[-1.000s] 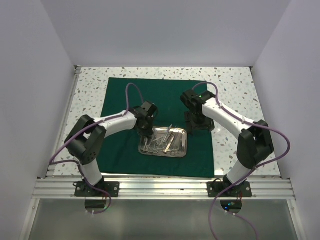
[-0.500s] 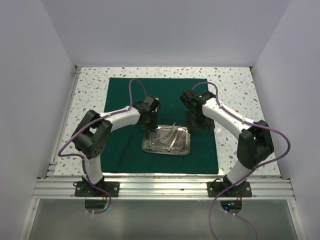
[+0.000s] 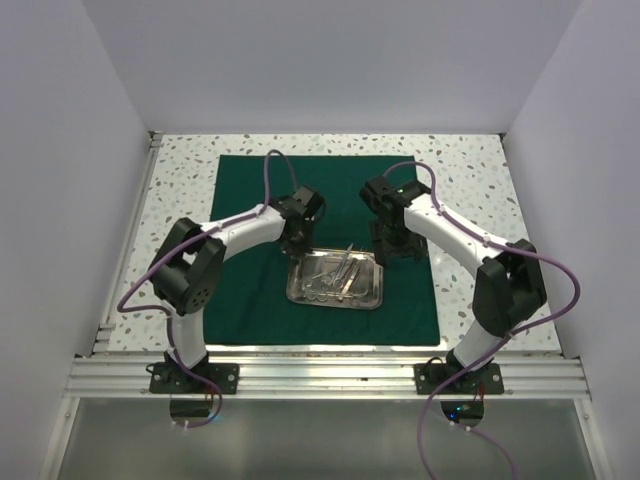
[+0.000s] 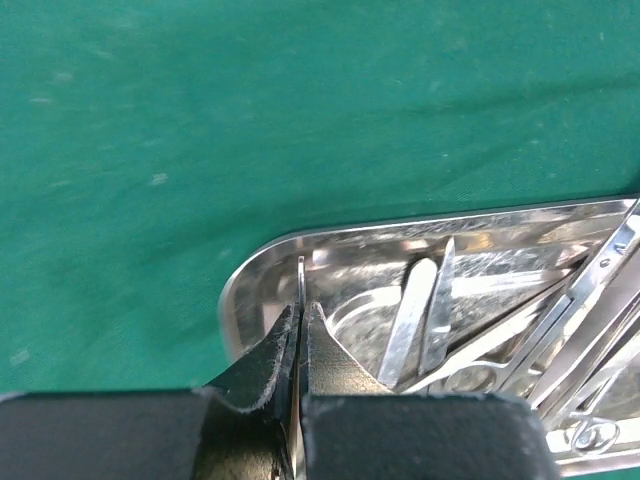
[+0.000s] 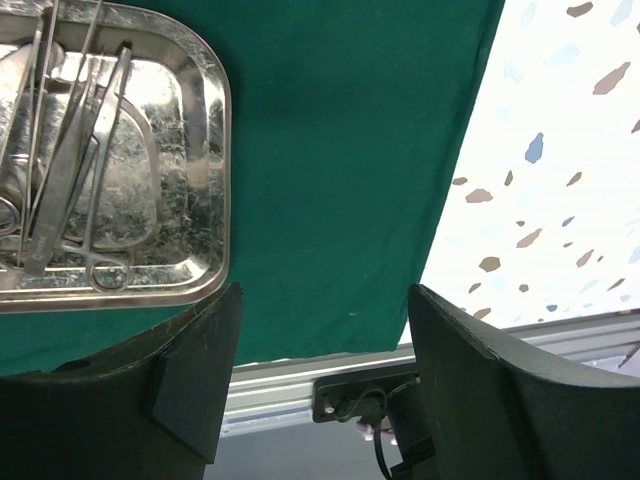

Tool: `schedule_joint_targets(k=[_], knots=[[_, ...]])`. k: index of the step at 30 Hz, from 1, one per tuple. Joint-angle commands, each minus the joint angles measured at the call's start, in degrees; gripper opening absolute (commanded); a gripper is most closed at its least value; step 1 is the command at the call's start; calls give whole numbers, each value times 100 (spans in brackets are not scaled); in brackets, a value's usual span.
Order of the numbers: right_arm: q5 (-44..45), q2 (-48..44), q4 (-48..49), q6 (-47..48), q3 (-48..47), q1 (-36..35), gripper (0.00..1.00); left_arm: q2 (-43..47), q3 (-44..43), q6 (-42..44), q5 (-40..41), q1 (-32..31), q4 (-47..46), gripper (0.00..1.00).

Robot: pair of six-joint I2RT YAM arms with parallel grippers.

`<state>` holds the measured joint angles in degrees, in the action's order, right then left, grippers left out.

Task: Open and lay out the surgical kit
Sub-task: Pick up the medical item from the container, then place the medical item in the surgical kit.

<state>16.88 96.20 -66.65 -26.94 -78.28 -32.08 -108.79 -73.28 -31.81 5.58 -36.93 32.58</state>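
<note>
The surgical kit lies opened: its dark green drape [image 3: 250, 200] is spread flat, and the shiny steel tray [image 3: 330, 304] sits on the drape's near middle with several slim silver instruments [image 3: 338, 272] inside. My left gripper [image 3: 297, 240] hangs over the tray's far-left corner. In the left wrist view its jaws [image 4: 299, 320] are shut on a thin silver instrument [image 4: 301, 275] seen edge-on, beside the tray rim [image 4: 232, 300]. My right gripper [image 3: 398, 245] is just right of the tray, open [image 5: 315, 330], with only drape [image 5: 340, 150] between its fingers.
Speckled white tabletop [image 3: 470, 190] surrounds the drape, and white walls close in the back and both sides. An aluminium rail [image 3: 330, 375] runs along the near edge and carries both arm bases. The drape's right edge lies close to the right gripper.
My left gripper closed fully and moved from over the tray's left part toward its far-left corner. The tray slid slightly right. The right arm barely moved.
</note>
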Motion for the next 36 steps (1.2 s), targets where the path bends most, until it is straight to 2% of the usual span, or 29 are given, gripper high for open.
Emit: schedule_joint_targets(k=[1,6,10,21,26,28,29,30,32,36], knots=[[-71,48,3,22,-267,26,70,156,-652,272,417,10,732,0],[-19,39,-6,48,-267,35,70,52,-1529,377,365,45,987,0],[-1,-49,21,48,-161,26,70,-299,-2295,562,206,177,777,0],[-124,-269,144,-40,243,35,70,-2540,-5141,826,-531,897,-409,0],[-133,-348,91,4,295,26,69,-3253,-5538,949,-848,1056,-1121,0],[-141,-400,82,4,348,35,69,-3481,-5785,975,-945,1100,-1140,38],[-168,-409,100,4,418,26,69,-3499,-5881,975,-928,1109,-1087,49],[-185,-418,117,4,445,35,69,-3465,-5961,975,-849,1109,-1009,73],[-220,-427,196,-4,550,35,69,-3053,-5708,1045,-822,1109,-1113,83],[-361,-418,337,-75,656,35,69,-1964,-4541,1107,-577,1065,-1027,84]])
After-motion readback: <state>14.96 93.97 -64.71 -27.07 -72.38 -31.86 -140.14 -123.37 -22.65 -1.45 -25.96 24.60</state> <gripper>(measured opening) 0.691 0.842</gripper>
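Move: I already hold the scalpel shut in my left hand, at the tray's far left corner. Its place is bare green cloth about 23 cm ahead, 6 cm right and 2 cm lower; the cloth's far edge is some 10 cm beyond that. The tray's middle is roughly 5 cm back and 9 cm right of my left hand, the instrument bundle 3 cm back and 11 right. From my right hand that spot lies about 16 cm ahead, 19 left, 10 below. My left hand carries the pinched scalpel up out of the tray and forward in one arc, about 25 cm out and some 5 cm to the right. It climbs roughly 10 cm, then sinks 6 or so towards the cloth beyond the tray, fingers tipping about 20 degrees outward. There I open wide, let the scalpel go and start back up. ##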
